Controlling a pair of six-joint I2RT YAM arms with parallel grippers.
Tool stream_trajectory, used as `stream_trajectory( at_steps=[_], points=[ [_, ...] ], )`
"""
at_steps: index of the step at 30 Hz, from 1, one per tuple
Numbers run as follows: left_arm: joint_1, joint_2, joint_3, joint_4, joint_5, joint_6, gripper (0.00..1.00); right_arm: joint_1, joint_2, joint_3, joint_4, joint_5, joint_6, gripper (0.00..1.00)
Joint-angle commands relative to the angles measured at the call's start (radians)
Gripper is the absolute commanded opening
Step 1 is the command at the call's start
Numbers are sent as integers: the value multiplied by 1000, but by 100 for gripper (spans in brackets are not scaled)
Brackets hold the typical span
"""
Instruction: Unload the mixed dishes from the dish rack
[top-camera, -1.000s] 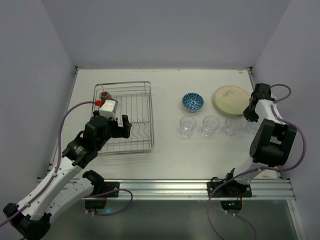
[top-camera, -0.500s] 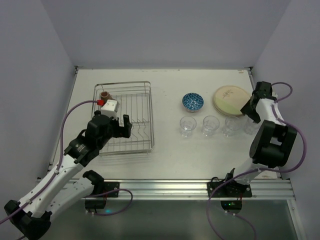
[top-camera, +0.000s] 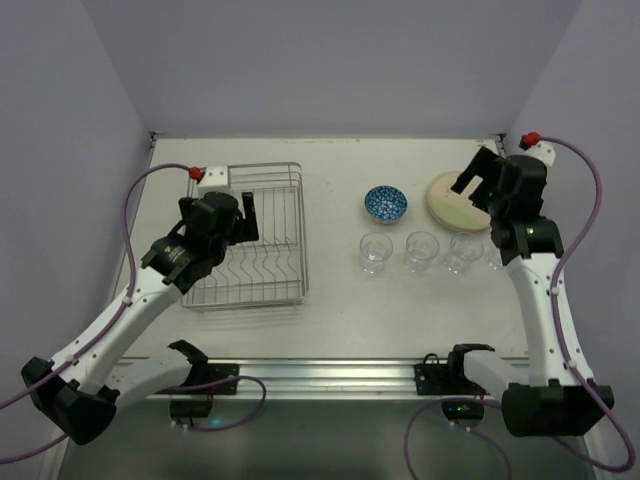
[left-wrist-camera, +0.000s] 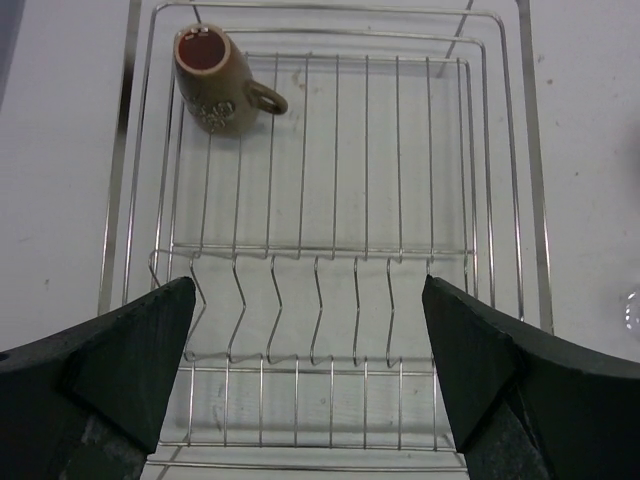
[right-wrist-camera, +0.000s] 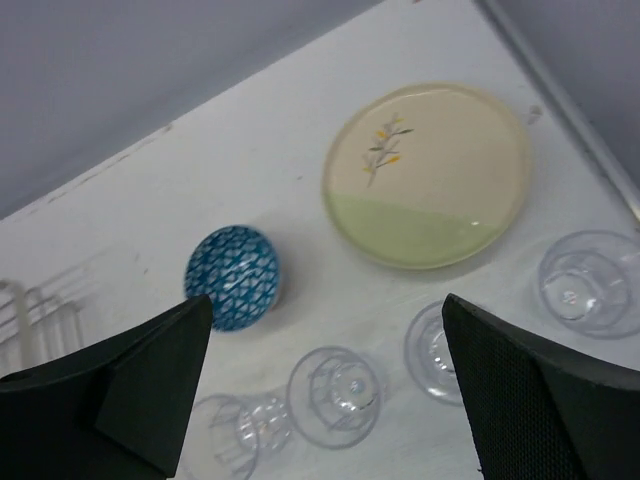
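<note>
The silver wire dish rack (top-camera: 302, 255) stands at the left of the table. One small brown mug (left-wrist-camera: 215, 88) stands upright in the rack's far left corner (left-wrist-camera: 140, 120). My left gripper (top-camera: 246, 214) hangs open above the rack's prongs (left-wrist-camera: 308, 290), holding nothing. To the right stand a blue-patterned bowl (top-camera: 385, 202), cream plates (top-camera: 448, 203) and a row of clear glasses (top-camera: 421, 250). My right gripper (top-camera: 478, 185) is open and empty, raised above the plates. Its view shows the bowl (right-wrist-camera: 232, 277), plate (right-wrist-camera: 430, 175) and glasses (right-wrist-camera: 335, 395) below the right gripper (right-wrist-camera: 327, 300).
The table's back edge and grey walls are close behind the plates and the rack. A glass (right-wrist-camera: 590, 283) stands near the table's right edge. Bare white tabletop (top-camera: 335, 300) lies between the rack and the glasses.
My right gripper has opened, lifted and swung back from the rightmost glass to above the plates. My left arm has moved farther back over the rack, staying open.
</note>
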Motion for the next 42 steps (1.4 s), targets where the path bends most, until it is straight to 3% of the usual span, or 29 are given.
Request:
stream_trajectory(
  at_steps=[1,4,7,12,16,20,28,42],
  points=[
    [41,105,157,-37,-81,-50,100,125,-144,-107,89,-100,35,99],
    [191,203,236,-8,86,-19,100,179,-215,-183,147,-272,62,99],
    [286,283,291,26,158,-27,100,204,-247,-238,166,-423,75,99],
    [347,475,427,-5,145,-156,100,222,-290,-324,201,-563,85,99],
    [351,647,581,-145,7,-300,100,224,-319,-361,221,-577,82,99],
    [386,791,679,-203,19,-413,100,225,-330,-368,223,-600,79,99],
    [426,900,704,-181,14,-527,100,225,-336,-379,240,-628,82,99],
    [468,987,693,-169,-32,-602,98,228,-350,-402,246,-645,84,99]
  ],
)
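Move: The brown mug leans in the far left corner of the dish rack, about 18 cm ahead of the left hand, 6 cm to its left and 14 cm below; the rack's far rail runs 6 cm beyond the mug, its middle 8 cm to the mug's right. From the right hand the mug lies roughly 62 cm left, 11 cm ahead; nearer this hand, the leftmost glass stands 22 cm left, 2 cm back. The mug is what the left hand goes for: wide open, it sweeps some 18 cm forward and 9 cm left over the rack, sinking about 11 cm, mostly late, while turning 45 degrees counter-clockwise and tipping down until the fingers hang just above the mug. The right hand, empty and open, swings left and somewhat back past the plates towards the middle, turning counter-clockwise, then waits. ##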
